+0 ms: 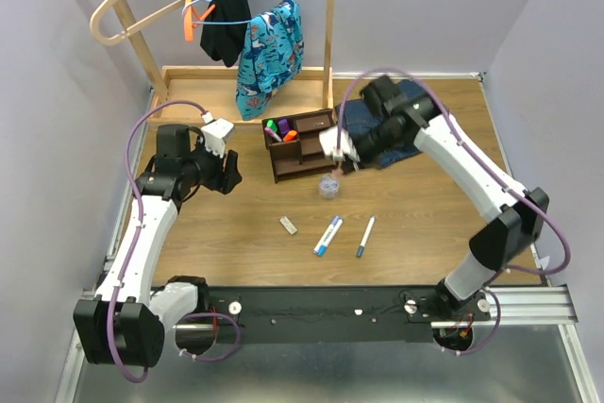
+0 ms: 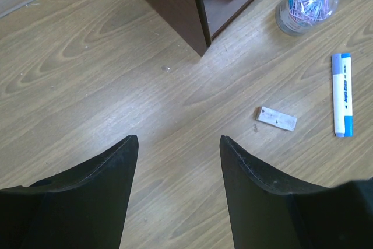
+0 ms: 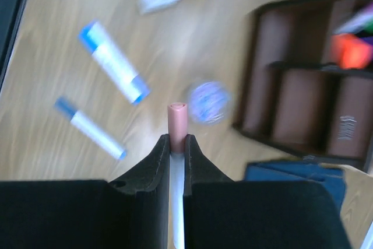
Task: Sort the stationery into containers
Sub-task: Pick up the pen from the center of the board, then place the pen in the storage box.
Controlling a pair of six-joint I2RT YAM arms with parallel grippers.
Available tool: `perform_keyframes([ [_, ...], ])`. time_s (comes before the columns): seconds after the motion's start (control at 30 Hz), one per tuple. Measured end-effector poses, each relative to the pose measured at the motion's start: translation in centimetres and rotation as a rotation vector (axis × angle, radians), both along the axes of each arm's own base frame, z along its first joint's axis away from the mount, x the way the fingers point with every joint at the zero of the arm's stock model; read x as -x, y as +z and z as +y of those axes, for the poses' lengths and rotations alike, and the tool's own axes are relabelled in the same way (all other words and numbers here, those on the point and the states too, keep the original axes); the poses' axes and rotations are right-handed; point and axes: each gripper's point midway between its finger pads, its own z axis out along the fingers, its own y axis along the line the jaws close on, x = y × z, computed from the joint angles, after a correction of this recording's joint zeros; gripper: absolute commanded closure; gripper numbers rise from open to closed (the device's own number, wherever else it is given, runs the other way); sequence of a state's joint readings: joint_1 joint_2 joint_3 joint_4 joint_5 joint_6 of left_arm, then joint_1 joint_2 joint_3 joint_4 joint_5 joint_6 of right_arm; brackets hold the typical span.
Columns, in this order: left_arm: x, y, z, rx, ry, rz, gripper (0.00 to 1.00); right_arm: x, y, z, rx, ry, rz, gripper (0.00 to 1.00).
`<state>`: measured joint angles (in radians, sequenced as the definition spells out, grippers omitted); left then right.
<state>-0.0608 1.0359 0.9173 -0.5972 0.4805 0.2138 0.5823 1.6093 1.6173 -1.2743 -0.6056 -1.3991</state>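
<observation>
My right gripper [image 3: 177,138] is shut on a thin white pen with a pink cap [image 3: 177,119], held above the table near the front of the dark brown organiser [image 3: 303,109]. In the top view that gripper [image 1: 338,148] hangs at the organiser's [image 1: 300,144] right end. Purple, green and orange markers [image 1: 280,128] stand in its back compartments. On the table lie a clear round tub [image 1: 329,186], a white eraser [image 1: 288,226], two blue-and-white markers side by side [image 1: 328,235] and a thin blue-capped pen [image 1: 365,237]. My left gripper [image 2: 178,138] is open over bare wood, left of the eraser [image 2: 277,118].
Folded blue jeans [image 1: 396,125] lie right of the organiser, under the right arm. A pale wooden tray with tall posts and hanging clothes [image 1: 269,58] stands at the back. The arms' black base rail [image 1: 321,309] runs along the near edge.
</observation>
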Motion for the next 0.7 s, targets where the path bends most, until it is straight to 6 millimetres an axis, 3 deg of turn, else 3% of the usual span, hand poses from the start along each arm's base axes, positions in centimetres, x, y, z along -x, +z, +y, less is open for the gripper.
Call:
perform_keyframes([
  [0.1,-0.3,-0.1,-0.1,0.011,0.009,0.007,0.33,-4.4,3.9,4.1,-0.213,-0.166,0.063,0.88],
  [0.3,-0.4,-0.1,-0.1,0.025,0.024,0.017,0.33,-11.8,9.1,10.0,-0.607,-0.425,0.237,0.88],
  [0.5,-0.4,-0.9,0.5,0.000,0.044,0.047,0.33,-15.5,14.3,13.9,-0.930,-0.435,0.352,0.88],
  [0.6,-0.4,-1.8,1.1,-0.019,0.060,0.078,0.33,-16.6,14.6,14.9,-1.014,-0.419,0.405,0.88],
  [0.7,-0.6,-2.9,1.9,-0.034,0.085,0.120,0.33,-17.6,13.4,15.8,-1.061,-0.411,0.463,0.88],
])
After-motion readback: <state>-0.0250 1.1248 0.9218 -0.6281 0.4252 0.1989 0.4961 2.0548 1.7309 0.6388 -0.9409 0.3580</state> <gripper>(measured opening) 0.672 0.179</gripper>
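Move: The organizer's pen compartment, already holding the markers, lies some 18 cm ahead of the right hand, 15 cm to its left and 13 cm below; that hand already grips a pink-and-white pen. The clip jar stands about 3 cm ahead and 2 cm left, the blue markers 8 cm back and 3 cm left, the last pen 8 cm back and 7 cm right, all 17 to 19 cm lower. From the left hand the compartment is about 18 cm ahead, 12 cm right and 12 cm below. The pen, still pinched in the right fingers, is swept quickly forward and left, some 24 cm across, while rising about 14 cm, to high over the organizer; at the end the hand just starts sinking. The wrist rolls some 70 degrees, left side up, swinging the fingers from steeply down to about level leftward and the pen towards upright, pink end up. The open, empty left hand sinks about 3 cm, drifting left. ##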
